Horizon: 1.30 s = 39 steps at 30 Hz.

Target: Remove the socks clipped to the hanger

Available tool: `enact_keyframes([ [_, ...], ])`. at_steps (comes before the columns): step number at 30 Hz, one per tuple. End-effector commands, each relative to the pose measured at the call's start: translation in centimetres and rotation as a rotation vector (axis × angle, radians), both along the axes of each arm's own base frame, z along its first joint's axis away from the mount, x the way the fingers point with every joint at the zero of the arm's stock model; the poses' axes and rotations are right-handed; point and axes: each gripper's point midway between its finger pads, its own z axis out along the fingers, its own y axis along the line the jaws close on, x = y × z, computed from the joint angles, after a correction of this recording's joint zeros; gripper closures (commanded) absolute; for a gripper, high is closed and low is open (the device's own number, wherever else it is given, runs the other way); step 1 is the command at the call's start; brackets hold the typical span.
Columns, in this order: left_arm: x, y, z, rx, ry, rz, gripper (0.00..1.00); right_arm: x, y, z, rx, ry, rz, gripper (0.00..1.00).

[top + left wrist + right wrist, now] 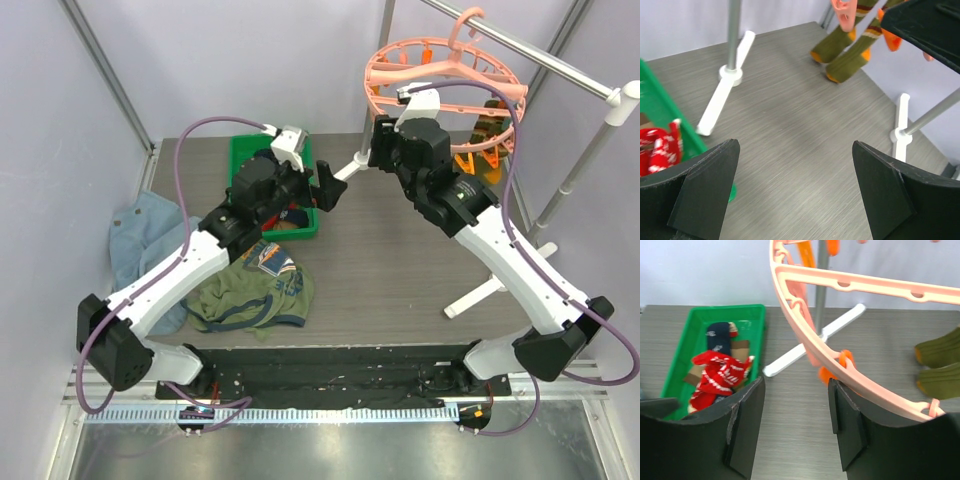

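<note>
The salmon-pink ring hanger point(445, 85) hangs by its hook from the rail at the back right. Two olive socks with orange stripes point(487, 135) stay clipped on its right side, and they also show in the left wrist view point(845, 47) and the right wrist view point(940, 365). My right gripper point(795, 390) is open and empty at the ring's near-left rim point(840, 280), its right finger just under the rim beside an orange clip point(842, 360). My left gripper point(795, 150) is open and empty above the table, beside the green tray point(240, 150). Red point(720, 372), navy point(720, 337) and brown socks lie in the tray.
The white-and-grey rail stand point(560, 65) crosses the back right, with its feet point(722, 97) on the table. An olive T-shirt point(250, 290) lies front left of centre and a pale blue denim garment point(140, 235) at the left edge.
</note>
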Motion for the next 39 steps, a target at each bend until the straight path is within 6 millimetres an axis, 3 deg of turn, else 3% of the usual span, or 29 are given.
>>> enact_keyframes([
  [1, 1.0, -2.4, 2.8, -0.099, -0.078, -0.038, 0.01, -1.1, 1.2, 4.0, 0.148, -0.072, 0.078, 0.40],
  [5, 1.8, -4.1, 4.8, -0.119, -0.133, -0.081, 0.02, -3.6, 1.5, 5.1, 0.204, -0.072, 0.172, 0.40],
  [9, 2.0, -6.0, 6.2, -0.151, -0.183, -0.155, 0.03, -6.5, -0.3, 8.3, 0.275, -0.141, 0.186, 0.40],
  [13, 1.9, -7.8, 7.4, -0.179, -0.212, -0.189, 0.04, -8.0, -1.7, 10.2, 0.313, -0.190, 0.180, 0.40],
  [19, 2.3, -10.7, 8.7, -0.196, -0.248, -0.230, 0.05, -8.7, -3.0, 10.2, 0.304, -0.208, 0.146, 0.39],
  [21, 2.8, -11.7, 7.9, -0.186, -0.238, -0.231, 0.05, -8.9, -3.2, 9.9, 0.298, -0.205, 0.141, 0.39],
  [23, 3.1, -12.4, 8.3, -0.191, -0.240, -0.227, 0.06, -9.2, -3.6, 10.0, 0.301, -0.213, 0.135, 0.39],
  [24, 3.8, -12.9, 7.3, -0.181, -0.222, -0.218, 0.09, -9.3, -3.7, 9.8, 0.297, -0.210, 0.134, 0.39],
  [26, 4.5, -13.2, 7.8, -0.193, -0.224, -0.202, 0.14, -9.5, -4.1, 9.7, 0.292, -0.214, 0.124, 0.39],
  [27, 4.9, -13.5, 7.3, -0.190, -0.215, -0.196, 0.22, -9.4, -4.1, 9.2, 0.282, -0.207, 0.120, 0.39],
  [29, 5.2, -13.5, 8.1, -0.203, -0.223, -0.184, 0.34, -9.5, -4.7, 8.8, 0.259, -0.209, 0.104, 0.38],
  [30, 5.4, -13.5, 7.9, -0.197, -0.216, -0.178, 0.48, -9.4, -4.8, 8.0, 0.242, -0.198, 0.097, 0.37],
  [31, 5.7, -13.3, 8.3, -0.202, -0.222, -0.155, 0.54, -9.5, -5.1, 7.8, 0.228, -0.199, 0.089, 0.37],
  [36, 6.3, -12.8, 8.9, -0.180, -0.235, -0.117, 0.70, -10.0, -7.0, 6.7, 0.187, -0.203, 0.021, 0.37],
  [39, 6.6, -12.5, 9.2, -0.168, -0.236, -0.096, 0.71, -10.3, -7.7, 5.5, 0.168, -0.191, 0.002, 0.37],
])
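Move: The near-left rim of the hanger, with the orange clip the left hand goes for, lies about 16 cm to the left hand's right, 10 cm ahead and 5 cm higher. A pink clip sits on the rim some 5 cm farther out and 2 cm left of that clip; the striped socks hang about 21 cm to its right and 8 cm beyond. From the right hand, up at the rim, the orange clip is roughly 4 cm ahead, 1 cm right and 1 cm higher. The left hand swings about 14 cm to its right towards the near-left rim of the hanger, easing some 6 cm forward and 5 cm up while its fingers turn a little clockwise and tip upward, and only near the end do its wide-open fingers close from below the rim around the orange clip. Meanwhile the right hand, its fingers staying part-open, draws back from the rim by roughly 10 cm, rising over the first half and then sinking halfway again as it drifts right, its left side rolling up and then partly back. ##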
